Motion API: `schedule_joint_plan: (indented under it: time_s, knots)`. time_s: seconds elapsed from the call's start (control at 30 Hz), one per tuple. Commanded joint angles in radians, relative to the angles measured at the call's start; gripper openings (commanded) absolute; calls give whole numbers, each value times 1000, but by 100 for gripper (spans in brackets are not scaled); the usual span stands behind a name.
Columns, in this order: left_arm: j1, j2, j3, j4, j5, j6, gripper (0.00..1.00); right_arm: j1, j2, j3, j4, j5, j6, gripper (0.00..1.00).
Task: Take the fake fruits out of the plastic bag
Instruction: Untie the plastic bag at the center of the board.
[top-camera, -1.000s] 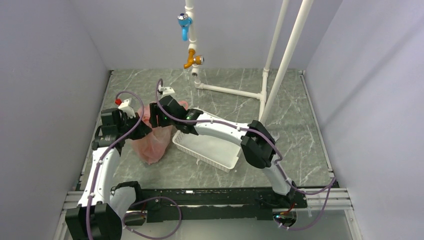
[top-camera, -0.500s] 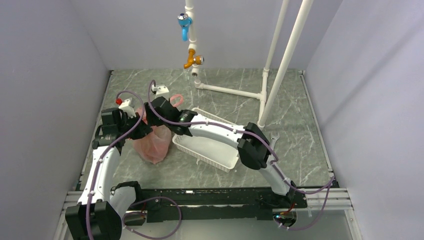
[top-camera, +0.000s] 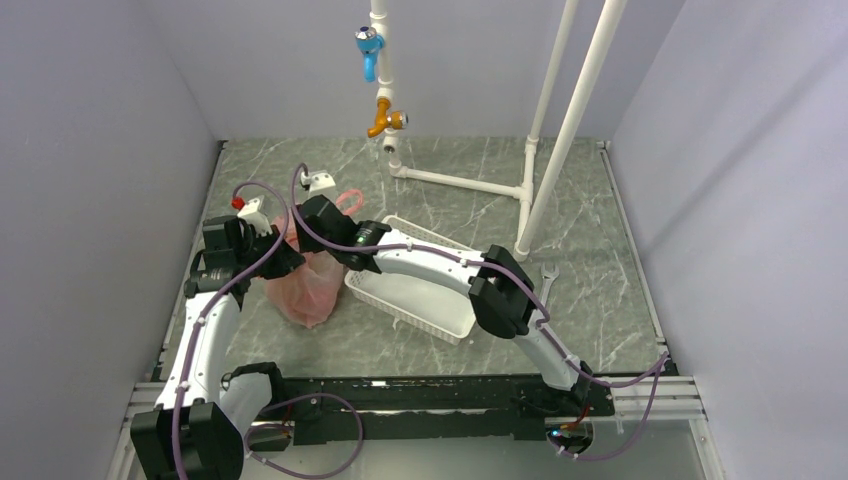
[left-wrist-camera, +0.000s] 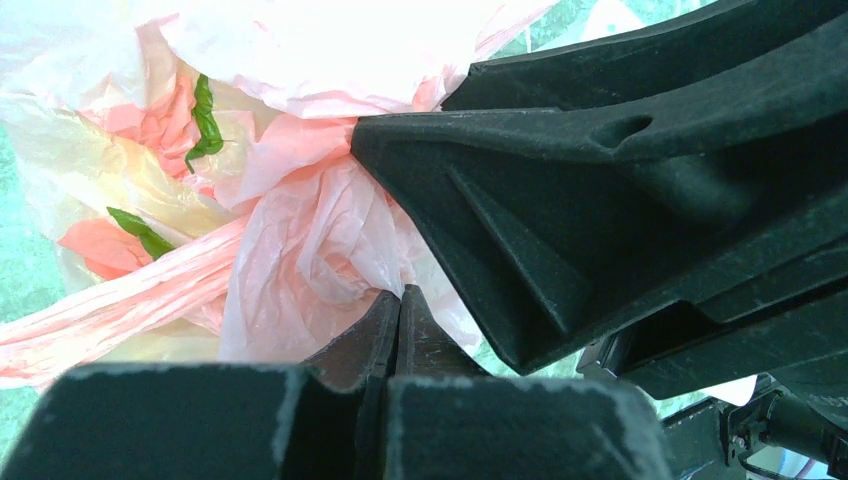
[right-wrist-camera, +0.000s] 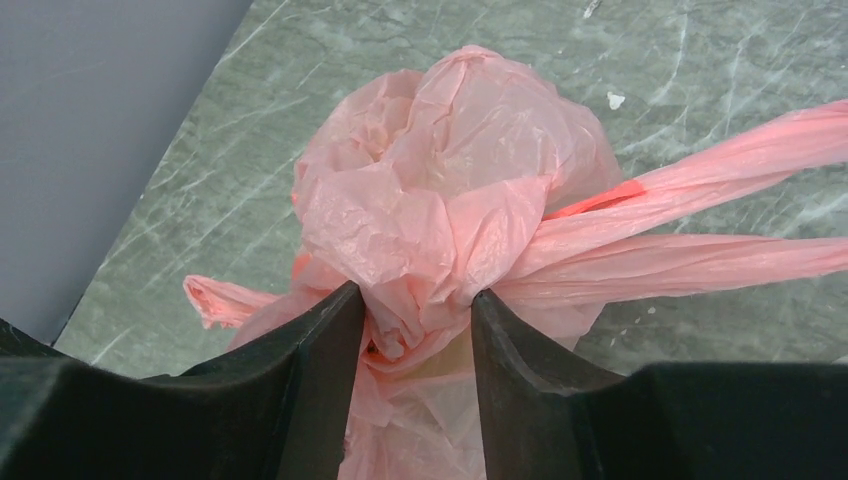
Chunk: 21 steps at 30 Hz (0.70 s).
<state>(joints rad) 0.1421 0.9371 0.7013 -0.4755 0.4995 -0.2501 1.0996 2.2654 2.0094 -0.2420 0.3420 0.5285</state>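
The pink plastic bag (top-camera: 305, 285) stands bunched on the table's left side, beside the white basket. My left gripper (left-wrist-camera: 400, 296) is shut, its fingertips pinching the bag's film (left-wrist-camera: 320, 240). Red-orange fake fruits (left-wrist-camera: 100, 248) with green leaves show dimly through the film in the left wrist view. My right gripper (right-wrist-camera: 412, 300) reaches over from the right and is closing on the bag's gathered top (right-wrist-camera: 440, 170), one finger pressing each side of the wad. The bag's handles (right-wrist-camera: 700, 250) trail off to the right. In the top view the right gripper (top-camera: 310, 225) sits above the bag, close to the left gripper (top-camera: 288, 256).
A white slotted basket (top-camera: 440, 322) lies right of the bag, under the right forearm. White pipes (top-camera: 545, 150) with taps (top-camera: 385, 120) rise at the back. A small wrench (top-camera: 548, 272) lies right of the basket. The left wall is close to the bag.
My right gripper has shifted only slightly over the bag and its jaws have narrowed onto the bunched top. A handle loop now shows behind it. The left gripper has stayed shut in place.
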Motion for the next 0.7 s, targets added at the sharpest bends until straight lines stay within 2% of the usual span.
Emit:
schedule_joint_plan:
  time_s: [0.0,0.03,0.13,0.2,0.43,0.67]
  knots:
    - [-3,-5,4,28,11,7,0,2,-17,46,18,41,-21,45]
    - [-3,-3,5,26,12,6,0,0,-23,40,26,40,-20,43]
    - [-3,-3,7,25,12,6,0,-4,-33,37,29,22,-23,24]
    - [-3,-6,6,20,0,7,0,-10,-39,45,18,10,-13,17]
    - [-3,8,11,19,4,8,0,-44,-86,33,16,-94,26,15]
    - [-3,-11,11,13,-1,11,0,-122,-145,-54,81,-239,92,11]
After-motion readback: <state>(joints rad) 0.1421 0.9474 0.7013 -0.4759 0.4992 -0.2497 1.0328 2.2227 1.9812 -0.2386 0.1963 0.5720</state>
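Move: The knot in the plastic bag's neck is already between the right hand's open finger pads, about 1 cm below the hand point. The long handle loop lies some 6 cm ahead and 9 cm to the right of that hand, the short handle end about 6 cm left and 2 cm back, and the basket roughly 24 cm right, 6 cm back and 10 cm lower. From the left hand, the knot lies about 5 cm ahead. The knotted, bunched film is pinched as the right fingers close from about half open to nearly shut, the hand all but still. Only then does the right hand ease up, forward and to its right, about 2 cm in all, tugging the bunch away from the left gripper with a slight tilt of the wrist. The left hand stays in place, still shut on the bag's film. ##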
